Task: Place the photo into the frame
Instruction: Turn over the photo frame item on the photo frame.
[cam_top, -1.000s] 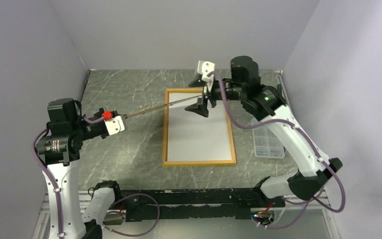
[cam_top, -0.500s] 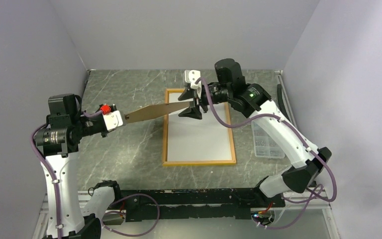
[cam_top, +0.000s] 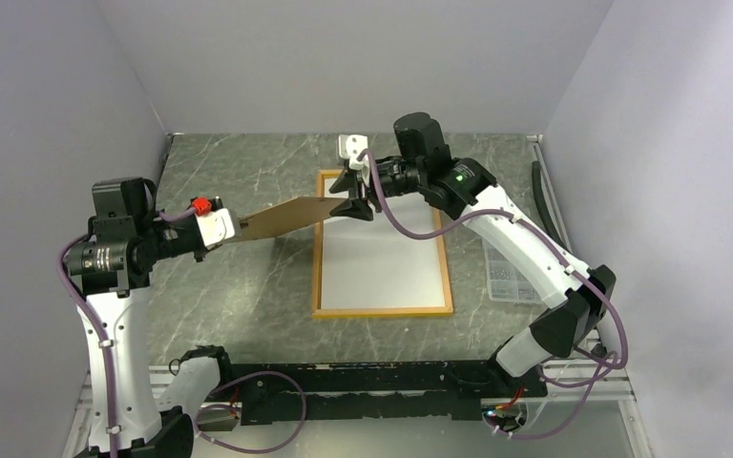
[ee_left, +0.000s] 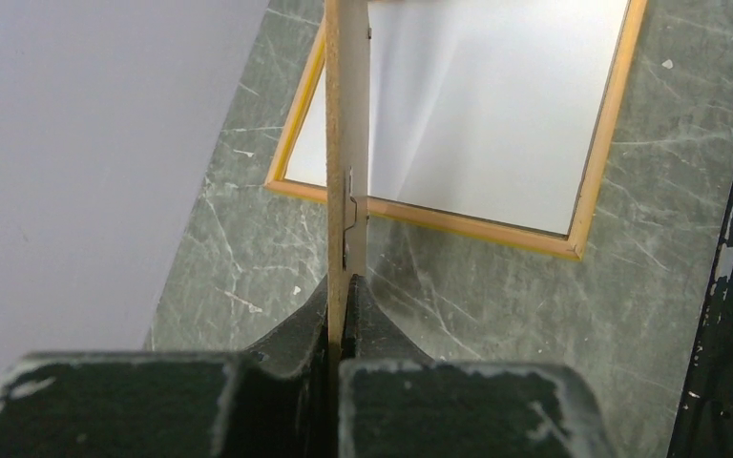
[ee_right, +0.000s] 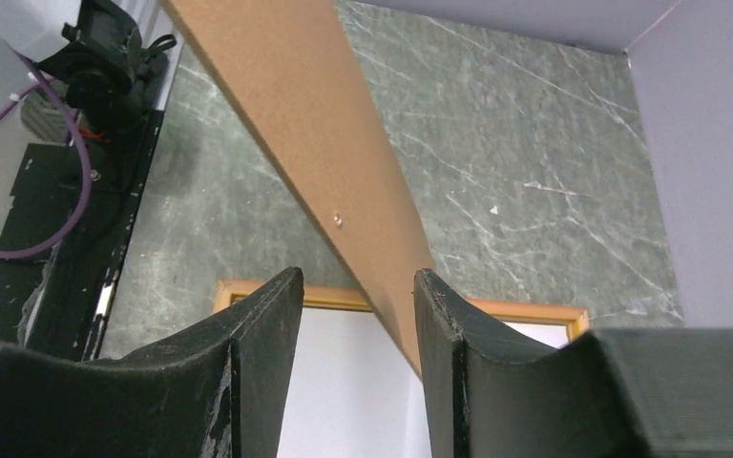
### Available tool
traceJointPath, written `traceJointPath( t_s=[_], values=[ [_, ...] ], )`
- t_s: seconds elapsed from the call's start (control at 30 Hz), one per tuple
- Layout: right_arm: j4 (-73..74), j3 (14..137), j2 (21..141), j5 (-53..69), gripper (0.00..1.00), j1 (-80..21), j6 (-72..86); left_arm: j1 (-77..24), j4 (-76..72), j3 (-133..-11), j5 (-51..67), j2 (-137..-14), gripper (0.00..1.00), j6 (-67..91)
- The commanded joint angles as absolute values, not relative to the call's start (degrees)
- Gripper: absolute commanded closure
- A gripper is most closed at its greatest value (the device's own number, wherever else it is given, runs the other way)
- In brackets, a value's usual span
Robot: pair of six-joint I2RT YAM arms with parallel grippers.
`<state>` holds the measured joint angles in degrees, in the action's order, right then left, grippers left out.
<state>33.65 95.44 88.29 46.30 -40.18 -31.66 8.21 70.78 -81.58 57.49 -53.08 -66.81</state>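
The frame (cam_top: 316,258) lies flat on the table, wood-coloured rear side up. A plain white sheet (cam_top: 382,262), which may be the photo's reverse, fills its opening; no print side shows. My left gripper (cam_top: 232,229) is shut on the near end of a brown backing board (cam_top: 286,218) and holds it in the air, slanting toward the frame's far left corner. In the left wrist view the board (ee_left: 346,114) stands edge-on in the left gripper (ee_left: 346,286). My right gripper (cam_top: 351,196) is open at the board's far end. In its wrist view the board (ee_right: 315,124) passes between the spread jaws of the right gripper (ee_right: 358,277), close to the right finger.
A clear plastic box (cam_top: 511,277) of small parts sits right of the frame. A black cable (cam_top: 539,191) runs along the right wall. A black rail (cam_top: 372,382) lines the near table edge. Grey walls close in the left, back and right.
My right gripper has moved left over the frame's far edge. The board has turned from edge-on to showing its brown face, and its far end has swung left.
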Motion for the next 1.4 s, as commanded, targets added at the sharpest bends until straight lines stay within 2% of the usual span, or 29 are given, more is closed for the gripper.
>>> traceJointPath(
  t_s=[0.0,0.07,0.23,0.3,0.43,0.47,0.53,0.57,0.6,0.7,0.73,0.77,0.8,0.87,1.0,1.13,1.37],
  values=[
    [24.5,92.8,88.8,44.6,0.49,-40.5,-30.3,8.2,68.4,-84.8,62.9,-52.9,0.97,-68.0],
    [22.6,91.6,89.0,44.6,0.46,-40.4,-29.7,8.2,69.1,-85.5,62.9,-53.2,0.97,-68.5],
    [21.2,90.1,88.5,46.3,0.49,-40.5,-30.8,8.2,69.1,-85.7,62.9,-53.2,0.97,-68.5],
    [21.0,90.3,88.6,46.3,0.59,-40.4,-30.5,8.2,68.4,-85.6,63.0,-53.2,0.97,-67.9],
    [21.1,91.5,89.5,46.2,0.93,-40.5,-29.2,8.2,65.8,-85.7,62.7,-53.3,0.97,-64.9],
    [20.8,91.6,89.6,46.1,0.99,-40.5,-28.7,8.2,64.5,-85.7,62.6,-53.3,0.97,-63.4],
    [19.8,91.8,89.5,46.2,1.0,-40.5,-27.3,8.2,61.3,-85.7,61.9,-53.4,0.97,-60.1],
    [18.7,91.6,89.4,46.2,1.0,-40.5,-26.1,8.2,59.2,-85.6,61.4,-53.3,0.94,-58.3],
    [17.4,91.2,89.1,46.3,1.0,-40.5,-25.0,8.2,57.2,-85.4,60.9,-53.2,0.86,-56.3],
    [10.7,88.6,87.9,45.7,1.0,-40.4,-20.0,8.2,49.5,-83.0,59.1,-51.5,0.55,-51.6],
    [8.5,88.0,87.7,45.5,1.0,-40.4,-18.1,8.2,45.6,-81.0,58.2,-50.6,0.47,-49.3],
    [6.8,87.7,87.8,45.6,1.0,-40.4,-16.0,8.2,42.3,-79.9,57.1,-49.6,0.33,-47.7],
    [5.7,88.0,88.1,45.9,1.0,-40.4,-13.2,8.3,39.1,-79.3,56.1,-49.3,0.23,-46.5],
    [3.7,89.0,88.9,46.2,1.0,-40.3,-9.1,8.2,37.2,-79.9,53.7,-50.2,0.08,-44.2],
    [-3.3,89.7,89.5,43.7,1.0,-40.2,2.1,8.3,33.8,-84.3,45.8,-54.3,0.06,-34.9],
    [-4.2,93.7,89.9,37.9,1.0,-39.0,12.7,8.3,30.5,-89.3,36.2,-58.6,0.06,-28.1],
    [7.6,103.5,94.3,35.6,1.0,-35.0,26.3,8.9,28.7,-99.5,23.7,-66.3,0.06,-17.2]
  ],
)
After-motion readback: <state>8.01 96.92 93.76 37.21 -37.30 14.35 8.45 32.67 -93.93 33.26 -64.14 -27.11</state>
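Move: The backing board hangs steeply between the hands, its left edge already in the left gripper. The part of its right edge the right hand goes for is only about 1 cm ahead, 1 cm left and 2 cm below that hand; from the left hand, it is some 23 cm right and 4 cm ahead. The frame's middle lies about 8 cm ahead, 9 cm right and 33 cm below the right hand. The right fingers, open astride the board's right edge, ease about 2 cm down and slightly forward and shut on it. Only then does the left hand open, let go and back off up, forward and left, swinging counter-clockwise. Keeping its pinch, the right hand rises about 7 cm and goes forward some 5 cm, its wrist rolling and turning roughly 40 degrees. ##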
